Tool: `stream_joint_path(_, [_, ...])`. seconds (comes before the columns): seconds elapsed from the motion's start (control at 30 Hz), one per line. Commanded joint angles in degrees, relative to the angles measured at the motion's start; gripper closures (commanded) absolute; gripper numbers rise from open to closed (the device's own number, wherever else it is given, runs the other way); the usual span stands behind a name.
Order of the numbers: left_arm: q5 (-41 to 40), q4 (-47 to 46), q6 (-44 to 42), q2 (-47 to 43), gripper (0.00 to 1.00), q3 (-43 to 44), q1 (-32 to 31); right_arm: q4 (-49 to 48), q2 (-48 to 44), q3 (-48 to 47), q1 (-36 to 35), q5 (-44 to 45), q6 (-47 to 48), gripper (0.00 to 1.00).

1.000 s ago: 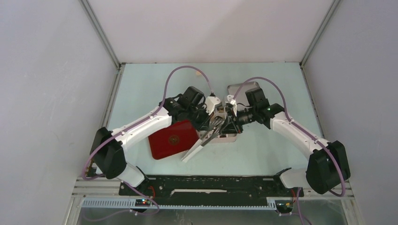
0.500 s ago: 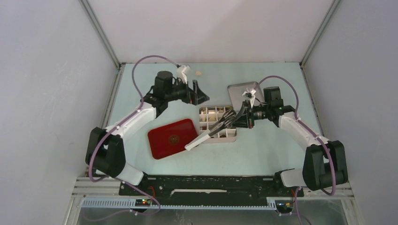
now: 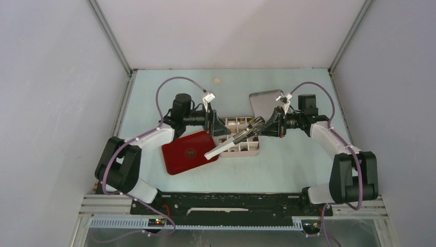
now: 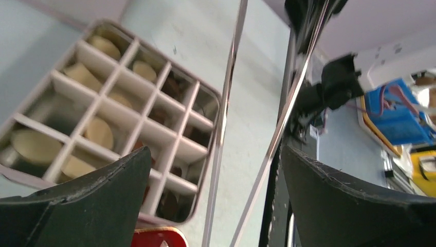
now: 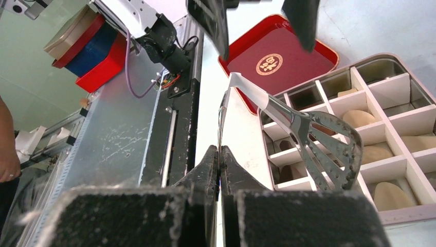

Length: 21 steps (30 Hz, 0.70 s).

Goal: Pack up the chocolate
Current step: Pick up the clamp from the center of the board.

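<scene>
The chocolate lies in a white divided box: cream pieces and dark ones in separate cells. My right gripper is shut on one thin arm of metal tongs, whose perforated heads hang over the box. The left gripper is open at the box's left edge. In the left wrist view the tongs' two arms run between its wide fingers without touching them. One loose round piece lies far back on the table.
A red tray with a gold emblem lies left of the box, its corner under my left gripper. A grey lid rests behind the right gripper. Side walls enclose the table.
The left gripper let go of the tongs and opened, swung out to the back left, then came back to the box's left edge. My right gripper closed on the tongs and drew back slightly.
</scene>
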State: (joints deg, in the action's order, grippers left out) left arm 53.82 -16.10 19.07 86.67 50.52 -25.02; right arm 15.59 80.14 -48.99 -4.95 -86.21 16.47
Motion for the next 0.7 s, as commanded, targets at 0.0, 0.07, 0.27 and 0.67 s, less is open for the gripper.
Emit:
stream_joint_path(0.0, [4.58, 1.58, -8.24, -0.79, 0.00, -5.00, -1.83, -0.43, -0.75, -0.94, 1.41, -5.44, 0.68, 1.00])
stream_joint_path(0.07, [5.16, -0.87, -7.68, 1.02, 0.00, -5.34, -3.21, 2.38, -0.11, -1.73, 1.76, -5.82, 2.92, 1.00])
stream_joint_path(0.27, [11.05, -9.51, -3.55, 7.16, 0.12, -5.05, -6.57, 28.78, 5.35, -9.36, 3.90, -9.59, 26.11, 1.00])
stream_joint_path(0.67, [17.91, -75.05, 49.71, 25.52, 0.49, -2.95, -9.33, 59.11, 12.72, -16.66, 8.03, -11.70, 55.86, 1.00])
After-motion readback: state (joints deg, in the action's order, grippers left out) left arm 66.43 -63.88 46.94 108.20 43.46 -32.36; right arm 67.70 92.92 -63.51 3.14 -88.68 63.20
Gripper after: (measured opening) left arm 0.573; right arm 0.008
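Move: From my open left hand, the middle of the clamp hangs about 5 cm back, 4 cm to the right and 5 cm lower, with its head end already pinched in my right hand. The chocolate box stands under the clamp, some 3 cm back, 7 cm right and 14 cm down from my left hand. The red tray lies roughly 10 cm back and 14 cm left. From my right hand, the clamp's middle is about 11 cm left and 3 cm back. I bring my left hand back towards my base and down about 5 cm each, then slide it right some 5 cm onto the clamp's shaft, turning roughly 15 degrees clockwise and narrowing the wide-open fingers to a little over half around both its arms. My right hand keeps its pinch on the head end and carries the clamp about 3.5 cm right and a bit forward. ##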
